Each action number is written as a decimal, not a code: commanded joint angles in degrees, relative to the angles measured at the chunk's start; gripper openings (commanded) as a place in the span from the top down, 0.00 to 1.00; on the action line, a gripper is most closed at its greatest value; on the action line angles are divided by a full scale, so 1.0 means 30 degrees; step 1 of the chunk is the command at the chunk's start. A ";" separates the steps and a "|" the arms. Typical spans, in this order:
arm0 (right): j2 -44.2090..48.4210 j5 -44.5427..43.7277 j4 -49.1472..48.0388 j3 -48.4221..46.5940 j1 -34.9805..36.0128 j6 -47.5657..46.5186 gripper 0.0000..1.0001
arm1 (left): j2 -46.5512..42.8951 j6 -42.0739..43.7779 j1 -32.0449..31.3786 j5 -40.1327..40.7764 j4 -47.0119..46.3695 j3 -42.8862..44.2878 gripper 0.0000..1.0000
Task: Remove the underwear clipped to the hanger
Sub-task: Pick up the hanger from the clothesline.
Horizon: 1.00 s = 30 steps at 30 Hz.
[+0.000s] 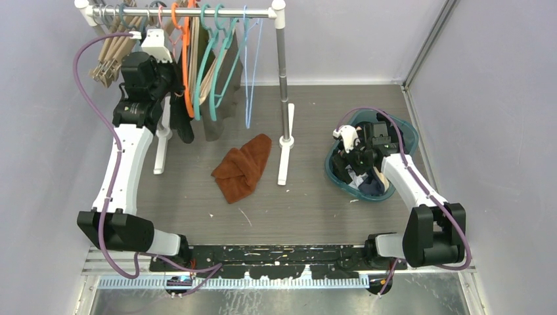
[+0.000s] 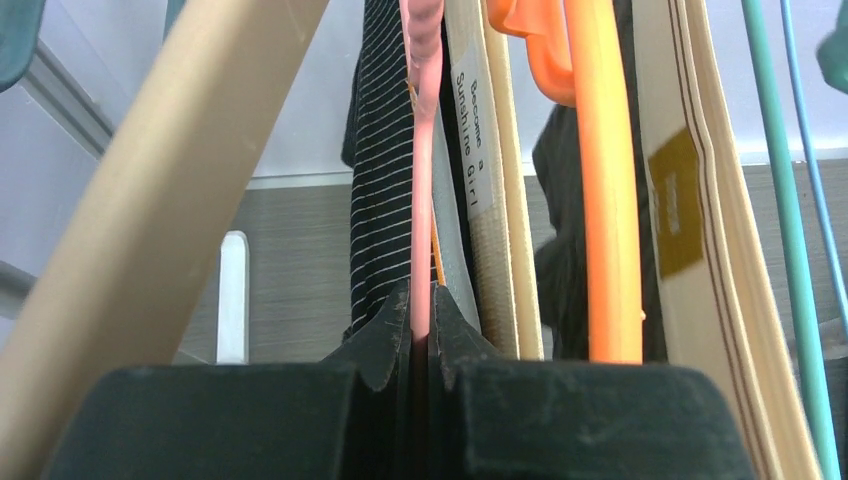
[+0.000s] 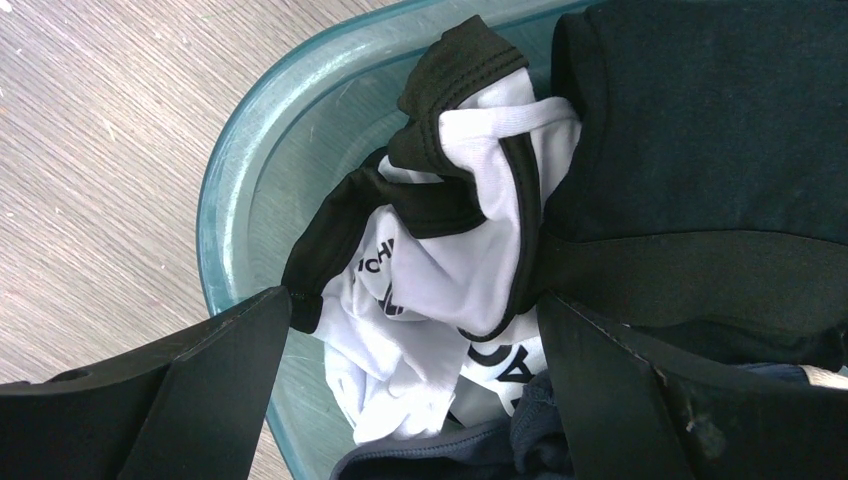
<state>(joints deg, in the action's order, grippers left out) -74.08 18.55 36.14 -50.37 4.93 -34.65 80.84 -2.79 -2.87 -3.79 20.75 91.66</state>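
Several hangers crowd the rail (image 1: 184,12) at the back left, with dark underwear (image 1: 182,121) and an olive-grey pair (image 1: 220,111) hanging below. My left gripper (image 1: 169,84) is up among them. In the left wrist view it (image 2: 422,300) is shut on the thin bar of a pink hanger (image 2: 423,150). Black striped underwear (image 2: 378,180) hangs just left of that bar, and a cream waistband (image 2: 492,230) just right. My right gripper (image 1: 346,146) hangs open over the teal basket (image 1: 404,131), nothing between its fingers (image 3: 415,300).
The basket (image 3: 225,170) holds white-and-black (image 3: 440,250) and dark garments. A rust-brown cloth (image 1: 243,167) lies on the table between the rack's feet. An orange hanger (image 2: 605,200), teal hangers (image 1: 217,59) and the rack's right post (image 1: 284,79) stand nearby.
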 commanded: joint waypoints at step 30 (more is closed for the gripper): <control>-0.0435 0.0116 0.0871 -0.0966 0.0525 -0.0109 0.00 | -0.6761 0.1310 0.0108 -0.0145 0.1577 -0.2670 1.00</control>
<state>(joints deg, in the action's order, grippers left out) -75.05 17.61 37.06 -51.22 5.80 -34.87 63.77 -0.08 -2.87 -3.09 26.87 84.31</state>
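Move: The left fingers already pinch the near end of the pink hanger; its hook is on the clothesline rail about 14 cm ahead, straight in line, and 14 cm up. Right of these fingers hang the orange hanger, roughly 4 cm over, and the nearest teal hanger, about 9 cm over, both centred some 7 cm ahead and slightly higher. From the right hand the hook spot lies about 50 cm left, 30 cm ahead and 40 cm up. Keep the left fingers shut on the pink hanger and raise it about 7 cm while drawing it back towards the robot, tipping the fingertips up some 10 degrees so that the hook can clear the rail. Then lower the gripper about 4 or 5 cm, easing most of that tilt out, to finish some 9 cm back from the start. ##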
